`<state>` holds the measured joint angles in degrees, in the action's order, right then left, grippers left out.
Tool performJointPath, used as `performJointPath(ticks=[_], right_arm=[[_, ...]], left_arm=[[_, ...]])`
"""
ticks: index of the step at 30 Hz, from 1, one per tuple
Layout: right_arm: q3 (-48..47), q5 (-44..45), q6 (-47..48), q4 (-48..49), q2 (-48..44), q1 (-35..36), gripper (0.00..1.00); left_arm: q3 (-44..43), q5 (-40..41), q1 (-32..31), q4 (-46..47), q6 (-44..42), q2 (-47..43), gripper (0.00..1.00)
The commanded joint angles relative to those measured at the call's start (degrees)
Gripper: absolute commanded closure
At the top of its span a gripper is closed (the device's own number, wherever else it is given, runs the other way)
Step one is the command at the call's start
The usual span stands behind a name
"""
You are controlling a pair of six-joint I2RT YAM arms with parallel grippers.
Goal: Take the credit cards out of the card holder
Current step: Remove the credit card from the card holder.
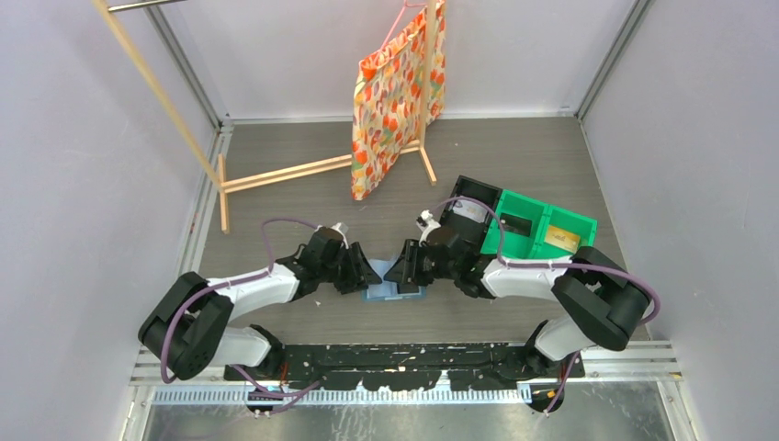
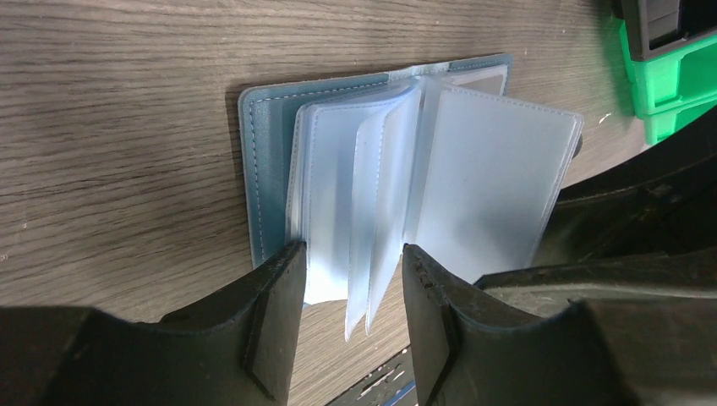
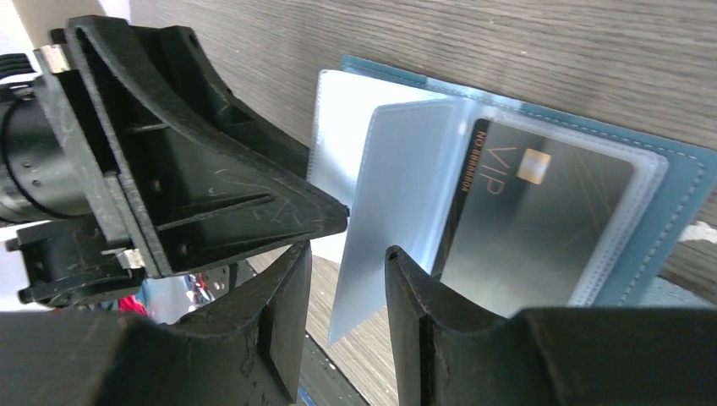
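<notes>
The teal card holder (image 1: pixel 393 293) lies open on the table between my two grippers. Its cover (image 2: pixel 266 169) is flat and its translucent sleeve leaves (image 2: pixel 380 194) stand up fanned. My left gripper (image 2: pixel 351 288) is open, and two leaves hang loose between its fingers. Open as well, my right gripper (image 3: pixel 347 279) has one leaf (image 3: pixel 397 194) in its gap, close to the right finger. One of the credit cards (image 3: pixel 541 220), a dark one marked VIP, sits in a sleeve against the cover (image 3: pixel 676 211). From above, the left gripper (image 1: pixel 367 274) and right gripper (image 1: pixel 401 272) nearly meet over the holder.
A green bin (image 1: pixel 542 230) holding a flat tan thing (image 1: pixel 562 241) stands right of a black bin (image 1: pixel 473 211), just behind my right arm. A patterned bag (image 1: pixel 397 92) hangs on a wooden stand (image 1: pixel 276 175) at the back. The left gripper's finger (image 3: pixel 211 169) crowds the right wrist view.
</notes>
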<state>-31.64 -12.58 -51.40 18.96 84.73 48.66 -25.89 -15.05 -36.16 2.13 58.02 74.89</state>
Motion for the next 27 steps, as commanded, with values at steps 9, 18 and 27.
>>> performJointPath(ticks=[9, 18, 27], right_arm=[[-7.4, -3.7, 0.7, 3.4, 4.9, 2.3, 0.58], [-10.2, -4.4, 0.9, 2.6, 9.9, 2.4, 0.60], [-4.8, 11.1, 7.8, -17.1, -10.7, 0.7, 0.60]], left_arm=[[-0.6, 4.6, 6.3, -17.1, -3.7, -16.9, 0.52], [-1.8, 2.8, 8.1, -21.1, -2.5, -28.8, 0.50], [0.3, -2.2, 3.0, -5.1, 2.4, -18.3, 0.52]])
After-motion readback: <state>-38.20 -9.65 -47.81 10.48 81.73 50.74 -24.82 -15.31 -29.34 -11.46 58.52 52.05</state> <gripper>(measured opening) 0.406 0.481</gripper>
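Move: The raised clear sleeve stands at the right fingertips: its middle is about 2 cm ahead of the right hand, 1 cm to its right and slightly lower. The VIP card lies some 4 cm right of that hand, 1 cm ahead and 3 cm down; the left page is 3 cm left, 1 cm ahead and equally low. From the left hand, the sleeve's middle is about 4 cm right, 2 cm ahead and slightly higher. The raised sleeve is swept leftward over the fold by the right hand, which travels about 4 cm left in a shallow arc, up and then down onto the left page, before lifting roughly 4 cm and swinging back right. Meanwhile the left hand clears the page, rising some 7 cm and drawing left, tipping up about 10 degrees, then starts easing back right and down. Both grippers stay half open. ##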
